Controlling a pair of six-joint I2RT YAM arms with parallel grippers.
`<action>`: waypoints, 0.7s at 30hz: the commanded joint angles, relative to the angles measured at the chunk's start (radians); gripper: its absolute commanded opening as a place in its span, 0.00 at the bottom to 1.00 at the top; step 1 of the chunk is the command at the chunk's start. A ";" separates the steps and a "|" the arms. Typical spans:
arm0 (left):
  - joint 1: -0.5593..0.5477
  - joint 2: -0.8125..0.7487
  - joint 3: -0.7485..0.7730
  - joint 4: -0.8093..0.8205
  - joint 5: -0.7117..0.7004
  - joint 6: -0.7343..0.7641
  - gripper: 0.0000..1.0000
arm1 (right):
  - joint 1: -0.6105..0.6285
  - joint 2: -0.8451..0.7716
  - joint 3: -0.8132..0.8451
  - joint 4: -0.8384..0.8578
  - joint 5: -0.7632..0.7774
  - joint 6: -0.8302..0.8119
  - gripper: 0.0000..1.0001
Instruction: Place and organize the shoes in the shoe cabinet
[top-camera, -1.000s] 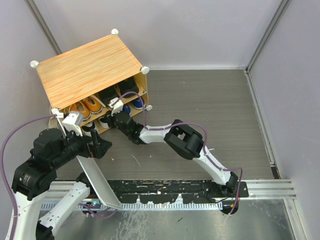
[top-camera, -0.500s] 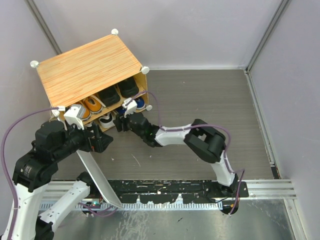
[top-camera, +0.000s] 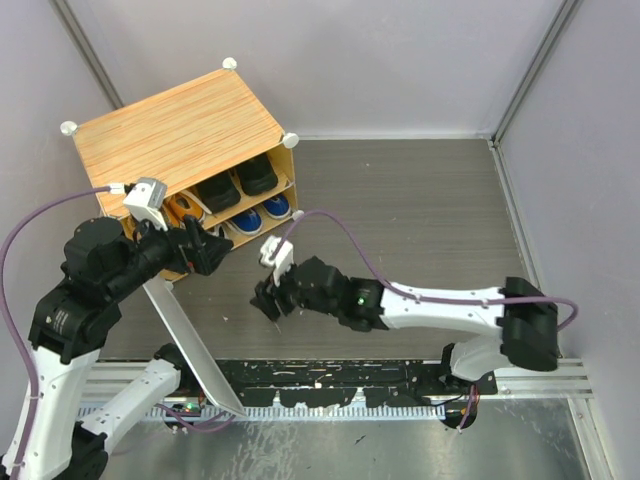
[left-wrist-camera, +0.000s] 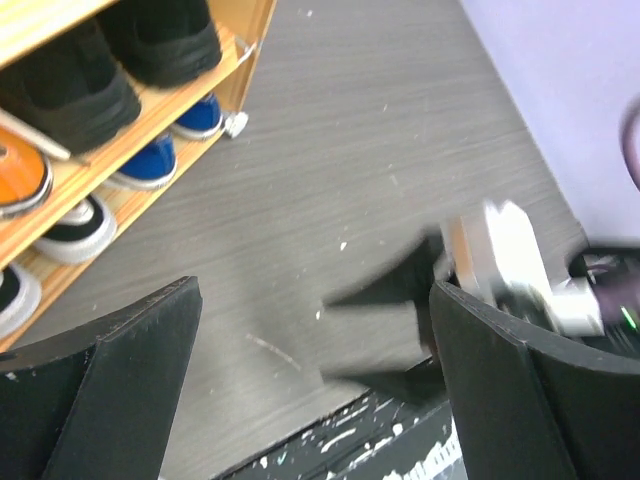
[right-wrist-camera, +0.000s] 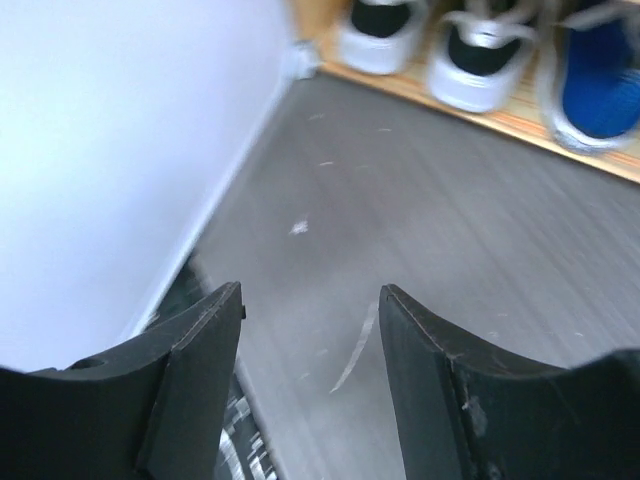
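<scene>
The shoe cabinet (top-camera: 170, 138) stands at the back left, its front open. Black shoes (top-camera: 235, 185) and orange shoes (top-camera: 184, 211) sit on the upper shelf. Blue shoes (top-camera: 271, 207) and black-and-white shoes (top-camera: 244, 226) sit on the lower one. My right gripper (top-camera: 268, 300) hovers over the floor in front of the cabinet, open and empty (right-wrist-camera: 310, 330). In the right wrist view the black-and-white shoes (right-wrist-camera: 480, 50) and a blue shoe (right-wrist-camera: 595, 100) lie ahead. My left gripper (top-camera: 205, 250) hangs near the cabinet's lower left front, open with nothing between its fingers (left-wrist-camera: 315, 390).
The cabinet's white door panel (top-camera: 190, 345) slants down from the cabinet's left front toward the rail (top-camera: 330, 385) at the near edge. It fills the left of the right wrist view (right-wrist-camera: 100, 150). Grey walls close in the table at the back and right.
My right gripper opened and drew back from the lower shelf toward the near edge, leaving the shoes on the shelf. The left arm shifted slightly toward the cabinet.
</scene>
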 joint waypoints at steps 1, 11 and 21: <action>0.003 0.039 0.017 0.242 0.063 -0.028 0.98 | 0.203 -0.194 -0.003 -0.252 -0.007 -0.151 0.62; 0.002 0.150 0.030 0.454 0.158 -0.069 0.98 | 0.576 -0.183 0.021 -0.288 0.332 -0.080 0.64; 0.003 0.232 0.026 0.607 0.120 -0.028 0.98 | 0.732 0.017 0.117 -0.149 0.554 -0.067 0.67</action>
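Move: The open cabinet door's free end lies about 22 cm back and 8 cm left of the right hand, its middle some 5 cm lower. From that same hand, the blue shoes sit about 29 cm ahead, 3 cm left and 14 cm down; the black-and-white shoes 20 cm ahead, 18 cm left and as low. The left hand has the cabinet's near right top corner about 27 cm ahead, 13 cm right and 6 cm below. Towards the open door's free end, the empty right hand sweeps back roughly 24 cm, away from the shelves, first rising about 5 cm and then sinking below its starting height. It turns some 20 degrees counter-clockwise and dips its part-open fingers. The wide-open left hand goes forward, up and right, about 12 cm in all, towards the cabinet's near right top corner, fingers tipping up. ##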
